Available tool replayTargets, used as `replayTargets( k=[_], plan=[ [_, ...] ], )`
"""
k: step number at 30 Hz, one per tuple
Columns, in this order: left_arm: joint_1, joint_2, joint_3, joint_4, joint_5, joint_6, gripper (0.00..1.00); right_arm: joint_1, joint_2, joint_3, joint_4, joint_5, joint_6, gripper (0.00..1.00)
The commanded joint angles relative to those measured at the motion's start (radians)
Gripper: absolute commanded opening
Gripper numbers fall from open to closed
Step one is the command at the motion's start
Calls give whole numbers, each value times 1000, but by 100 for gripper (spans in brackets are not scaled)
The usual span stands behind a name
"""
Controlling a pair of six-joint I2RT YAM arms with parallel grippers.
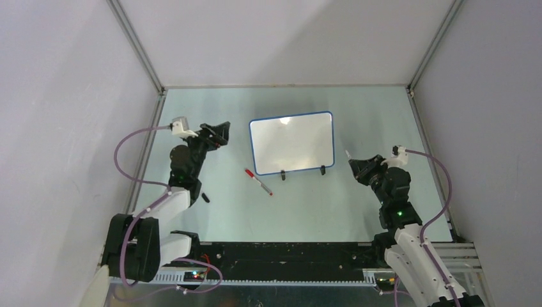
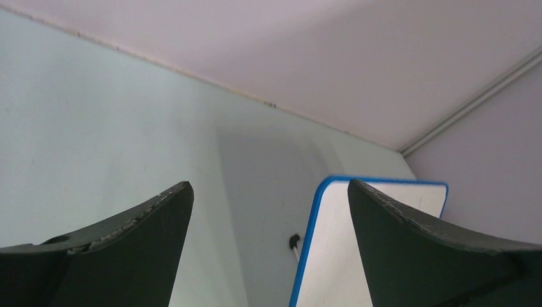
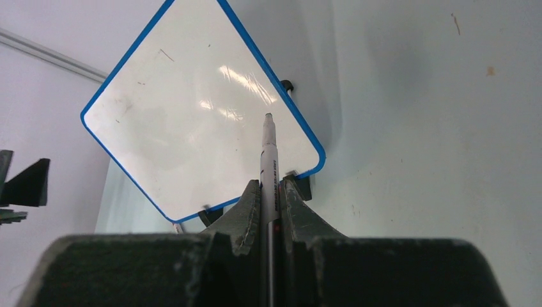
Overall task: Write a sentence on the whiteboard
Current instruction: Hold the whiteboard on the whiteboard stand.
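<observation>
The whiteboard (image 1: pixel 292 144) stands near the middle of the table on two black feet, and its blue-rimmed face is blank. No sentence shows on it. My right gripper (image 1: pixel 358 167) hovers just right of the board, shut on a white marker (image 3: pixel 268 153). The marker's tip points at the whiteboard (image 3: pixel 192 128) without touching it. My left gripper (image 1: pixel 220 133) is to the left of the board, open and holding nothing. In the left wrist view the left gripper (image 2: pixel 268 192) frames the whiteboard's (image 2: pixel 332 256) blue corner, which stands apart from both fingers.
A second marker with a red cap (image 1: pixel 257 181) lies on the table in front of the board's left foot. A small black cap (image 1: pixel 205 197) rests by the left arm. Grey walls with metal rails enclose the table on three sides.
</observation>
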Motion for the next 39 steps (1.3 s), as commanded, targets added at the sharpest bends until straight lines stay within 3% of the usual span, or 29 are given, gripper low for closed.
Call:
replayTargets(
  k=[1,7,19,26,32,39],
  plan=[
    [-4,52,74,68,-73,47,97,21,-6,15,37,53,-20,0],
    [14,214,-5,425,121,32,98,47,49,34,51,51,-30,0],
    [13,303,94,300,200,-36,96,71,41,37,45,84,-45,0],
    [-2,387,189,253,296,-51,83,77,40,39,42,84,-47,0],
    [-4,490,253,321,424,-107,63,79,39,41,36,81,-47,0],
    [-13,534,269,341,467,-128,59,79,44,43,32,84,-52,0]
  ],
)
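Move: The whiteboard leans back on its stand to my left hand's right: its middle is about 26 cm right, 4 cm ahead and 10 cm below, its near side edge only some 12 cm to the right. On the table 20 cm below my left hand lie the red marker, about 14 cm right and 5 cm back, and the black cap, 6 cm left and 12 cm back. From my right hand the whiteboard's middle is about 21 cm left, 13 cm ahead, 5 cm lower. I bring my left hand in to the whiteboard's left edge near its top corner, about 7 cm to the right and 5 cm forward, bobbing up briefly and then sinking to some 4 cm lower. The wrist yaws about 25 degrees clockwise so the fingers face the edge, and late on the wide-open fingers narrow to a bit over half, without having gripped it. My right hand keeps its pen and settles a centimetre lower. ##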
